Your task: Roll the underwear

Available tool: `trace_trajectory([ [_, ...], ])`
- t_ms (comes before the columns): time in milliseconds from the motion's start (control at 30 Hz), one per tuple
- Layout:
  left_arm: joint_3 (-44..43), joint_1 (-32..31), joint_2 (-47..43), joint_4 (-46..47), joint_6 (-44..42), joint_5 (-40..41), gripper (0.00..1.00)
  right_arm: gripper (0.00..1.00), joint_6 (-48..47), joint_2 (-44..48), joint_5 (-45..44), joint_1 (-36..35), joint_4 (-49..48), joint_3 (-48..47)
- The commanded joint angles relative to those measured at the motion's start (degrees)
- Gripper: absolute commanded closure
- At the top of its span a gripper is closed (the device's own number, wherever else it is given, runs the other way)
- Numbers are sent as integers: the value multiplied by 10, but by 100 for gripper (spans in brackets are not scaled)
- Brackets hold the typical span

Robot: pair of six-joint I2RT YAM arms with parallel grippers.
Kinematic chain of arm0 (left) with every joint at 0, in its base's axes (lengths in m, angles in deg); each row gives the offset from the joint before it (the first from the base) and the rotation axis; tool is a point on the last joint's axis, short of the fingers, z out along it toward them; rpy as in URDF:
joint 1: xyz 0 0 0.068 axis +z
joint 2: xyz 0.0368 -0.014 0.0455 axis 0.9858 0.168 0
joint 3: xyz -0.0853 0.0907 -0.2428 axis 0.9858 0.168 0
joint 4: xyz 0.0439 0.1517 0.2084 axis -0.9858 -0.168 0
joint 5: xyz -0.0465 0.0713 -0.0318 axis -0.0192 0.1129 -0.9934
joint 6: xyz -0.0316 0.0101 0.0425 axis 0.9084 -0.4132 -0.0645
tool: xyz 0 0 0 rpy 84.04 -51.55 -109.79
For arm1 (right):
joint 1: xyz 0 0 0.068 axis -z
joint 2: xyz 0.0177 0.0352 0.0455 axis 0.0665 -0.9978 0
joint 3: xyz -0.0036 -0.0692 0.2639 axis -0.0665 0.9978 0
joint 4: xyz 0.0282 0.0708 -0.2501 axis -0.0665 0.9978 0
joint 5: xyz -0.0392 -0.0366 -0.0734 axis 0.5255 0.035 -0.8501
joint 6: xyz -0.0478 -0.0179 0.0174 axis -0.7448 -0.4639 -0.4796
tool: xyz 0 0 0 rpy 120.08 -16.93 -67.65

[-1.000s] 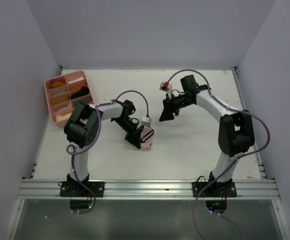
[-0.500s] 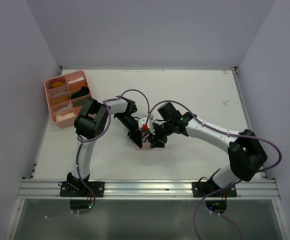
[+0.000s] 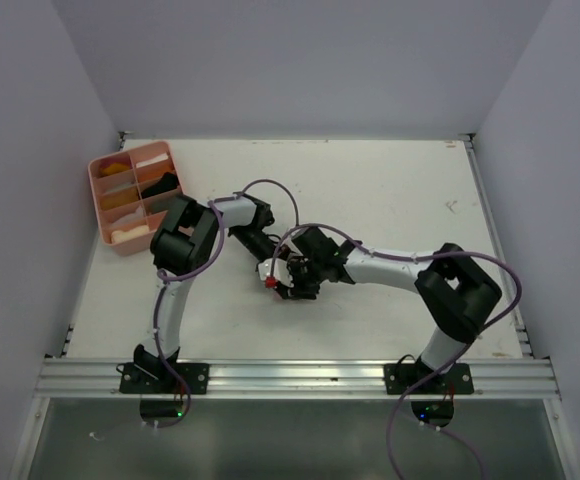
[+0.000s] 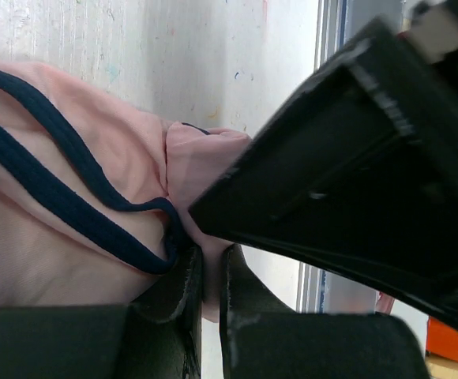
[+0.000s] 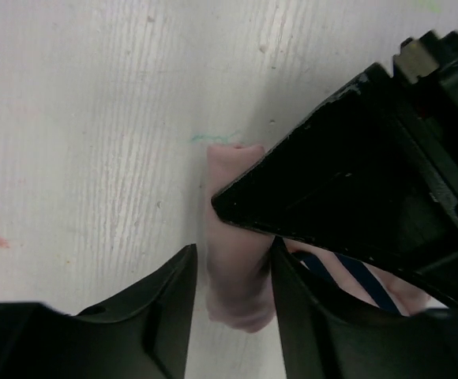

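Observation:
The pale pink underwear (image 4: 71, 237) with dark edging lies on the white table. My left gripper (image 4: 209, 257) is shut on a fold at its edge. My right gripper (image 5: 233, 249) is open, and its jaws stand on either side of the rolled end of the same pink cloth (image 5: 237, 284). In the top view both grippers, left (image 3: 270, 262) and right (image 3: 288, 283), meet at mid-table and hide most of the garment. In each wrist view the other gripper's black body fills the upper right. A dark garment (image 3: 160, 185) lies in a tray compartment.
The pink plastic compartment tray (image 3: 102, 200) stands at the far left with several cloth items in it. The metal rail (image 3: 290, 378) runs along the near edge. Grey walls close in the table on the left, right and back.
My right arm swung from the far centre down and to the left, and its gripper now straddles the pink underwear beside my left gripper. The left gripper shifted slightly and kept its hold.

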Motion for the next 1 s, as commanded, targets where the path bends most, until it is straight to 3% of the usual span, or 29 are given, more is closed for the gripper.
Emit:
trace_trajectory([
  [0, 5, -2, 46, 98, -25, 123, 100, 57, -27, -18, -19, -4, -34, 0],
  [133, 8, -2, 32, 107, -19, 128, 100, 79, -28, -43, -7, -8, 3, -27],
  [200, 9, 1, 20, 110, -16, 128, 100, 86, -27, -58, 1, -8, 28, -46],
  [233, 9, 5, 14, 113, -12, 127, 99, 94, -27, -62, 8, -7, 40, -52],
  [300, 16, 8, -1, 126, 2, 127, 91, 100, -20, -82, 35, -7, 65, -76],
  [500, 40, 43, -104, 215, 83, 141, 77, 100, 3, -123, 75, -6, 90, -96],
  [533, 40, 65, -130, 229, 92, 141, 68, 100, 14, -126, 81, -2, 83, -96],
  [567, 42, 77, -143, 257, 105, 142, 67, 100, 20, -128, 89, 3, 78, -94],
  [800, 89, 183, -281, 402, 164, 167, 67, 100, 63, -165, 149, 29, 73, -121],
  [867, 138, 207, -345, 439, 150, 173, 60, 100, 92, -187, 188, 49, 75, -143],
  [967, 213, 208, -430, 422, 56, 156, 52, 100, 133, -224, 250, 78, 90, -179],
])
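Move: Just below and to the left of the right hand lies the underwear's rolled edge, its middle about 3 cm left, level fore-and-aft and 2 cm down; its flat part spreads roughly 6 cm ahead and 2 cm left. The left hand still pinches that rolled edge, whose middle is about 3 cm to its right and 1 cm down; the divided box stands some 21 cm ahead and 34 cm left of the left hand. Sinking about 1 cm, the open right fingers close on the rolled edge; then, keeping low and holding it, the right hand eases some 4 cm left and turns about 20 degrees, top rolling forward, towards the flat part. The left fingers open and let go, and that hand sweeps away forward, left and up, towards the box, swinging round counter-clockwise. ##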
